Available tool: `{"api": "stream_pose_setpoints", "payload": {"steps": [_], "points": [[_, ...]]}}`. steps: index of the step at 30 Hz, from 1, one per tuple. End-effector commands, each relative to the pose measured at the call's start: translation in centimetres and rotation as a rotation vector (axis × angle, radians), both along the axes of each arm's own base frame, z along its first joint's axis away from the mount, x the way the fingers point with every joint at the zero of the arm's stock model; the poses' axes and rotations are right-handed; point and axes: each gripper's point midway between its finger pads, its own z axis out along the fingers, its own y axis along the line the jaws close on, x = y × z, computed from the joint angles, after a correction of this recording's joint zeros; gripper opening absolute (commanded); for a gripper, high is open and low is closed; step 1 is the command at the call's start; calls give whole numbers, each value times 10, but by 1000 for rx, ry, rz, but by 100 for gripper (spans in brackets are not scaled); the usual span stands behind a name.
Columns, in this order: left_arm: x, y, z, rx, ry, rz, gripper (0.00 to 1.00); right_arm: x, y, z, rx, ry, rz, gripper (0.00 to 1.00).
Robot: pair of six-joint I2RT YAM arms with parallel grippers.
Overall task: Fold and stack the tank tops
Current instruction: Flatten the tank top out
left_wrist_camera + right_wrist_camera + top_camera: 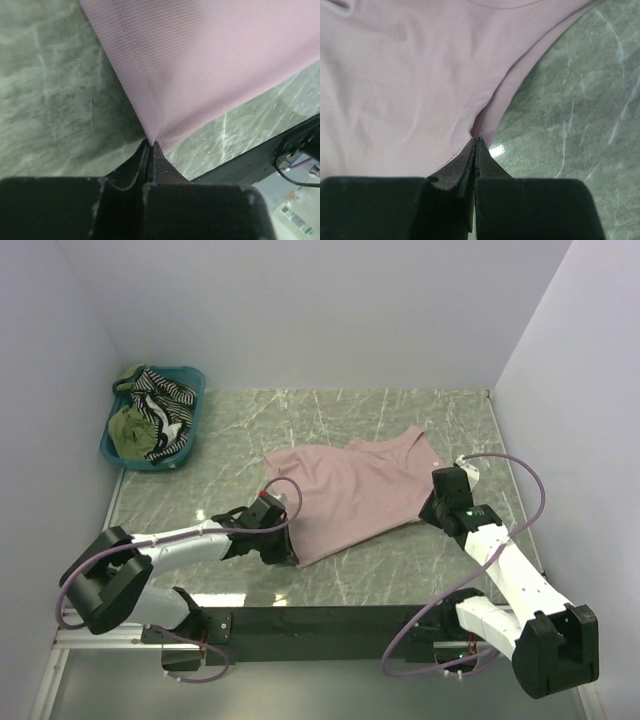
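A dusty pink tank top [350, 490] lies spread on the green marble table [400, 410], straps toward the back right. My left gripper [285, 552] is shut on its near-left hem corner; the left wrist view shows the pink cloth [200, 65] pinched at the left gripper's tips [150, 144]. My right gripper [432, 512] is shut on the pink top's right edge near the armhole; in the right wrist view the pink top's seam [490, 95] bunches at the right gripper's tips [478, 138]. An olive green tank top [130, 428] and a black-and-white striped one [165, 395] lie crumpled in the basket.
A teal plastic basket [190, 445] stands at the back left corner of the table. White walls close in the left, back and right sides. A black rail [330, 620] carrying the arm bases runs along the near edge, with purple cables looping off both arms.
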Motion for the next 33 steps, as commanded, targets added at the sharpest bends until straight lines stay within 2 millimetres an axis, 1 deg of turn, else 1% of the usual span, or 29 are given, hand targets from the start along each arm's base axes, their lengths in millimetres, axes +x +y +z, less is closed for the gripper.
{"api": "stream_pose_setpoints", "payload": {"steps": [1,2,5,7,8,9,11,12,13,14,15,16,17,18,19,20,21,22,23,24,25,26,27,28,29,30,31,32,33], "points": [[20,-4,35,-24,-100,43,1,1,1,8,0,-36,-9,0],[20,1,39,-1,-102,49,1,-1,0,8,-4,-29,-11,0],[44,10,81,-31,-206,114,1,3,-5,24,-24,-65,-24,0],[65,21,113,-76,-272,183,1,14,-5,52,-25,-135,-26,0],[73,26,123,-87,-290,210,1,19,-6,63,-28,-159,-29,0],[96,33,141,-113,-331,267,1,31,-7,87,-38,-208,-32,0],[125,42,161,-148,-362,327,1,50,-4,115,-44,-264,-23,0],[149,35,185,-185,-413,348,1,68,-1,140,-57,-305,-8,0],[164,35,195,-190,-438,370,1,79,1,153,-63,-332,-2,0],[183,41,206,-198,-462,421,0,95,3,171,-66,-389,3,0],[211,35,229,-248,-510,434,1,115,4,187,-98,-423,27,0],[227,34,239,-272,-526,442,0,131,6,203,-98,-473,32,0],[246,43,249,-282,-547,477,0,149,4,197,-121,-453,40,0],[273,39,263,-300,-576,480,0,165,3,226,-116,-515,33,0],[290,39,273,-318,-602,481,0,178,1,237,-109,-544,35,0],[310,44,312,-365,-667,473,0,196,3,251,-104,-575,43,0],[334,41,293,-351,-630,466,0,206,3,259,-98,-598,51,0],[348,40,304,-377,-652,454,0,215,1,267,-100,-618,52,0],[364,46,346,-429,-732,445,0,232,2,266,-118,-626,60,0],[384,42,330,-432,-700,429,0,240,1,292,-122,-682,52,0],[395,42,339,-451,-717,417,0,249,-1,300,-128,-698,50,0],[402,49,389,-505,-801,408,0,263,-2,294,-143,-685,50,0],[421,45,373,-515,-771,388,0,268,-3,322,-142,-745,45,0],[426,46,385,-534,-790,382,0,273,-3,329,-138,-758,46,0],[425,55,424,-576,-857,384,0,281,-3,344,-125,-788,44,0],[434,56,414,-581,-840,388,1,283,-2,349,-115,-791,51,0],[433,60,418,-595,-840,383,1,285,1,350,-110,-784,59,0],[440,68,389,-579,-769,412,1,285,4,341,-104,-755,66,0],[428,70,406,-598,-808,398,0,284,10,334,-89,-743,83,0]]}}
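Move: The left hand already pinches the near hem corner of the tank top; the tank top's middle lies about 16 cm ahead, 13 cm right and 2 cm below. Its far hem corner is some 24 cm ahead and 6 cm left, the basket about 33 cm ahead and 36 cm left. From the right hand, shut at the near strap side, the middle is 7 cm ahead, 14 cm left, 8 cm below; the far strap end, 18 cm straight ahead. Forward and up in one fast sweep, the left hand carries its pinched hem corner over the tank top and beyond the table's far edge, about 45 cm out and 35 cm up. The right starts slightly later and swings some 30 cm forward and as much up, its shut fingers ending without the cloth. Both wrists tip upward, the left also turning counter-clockwise. ##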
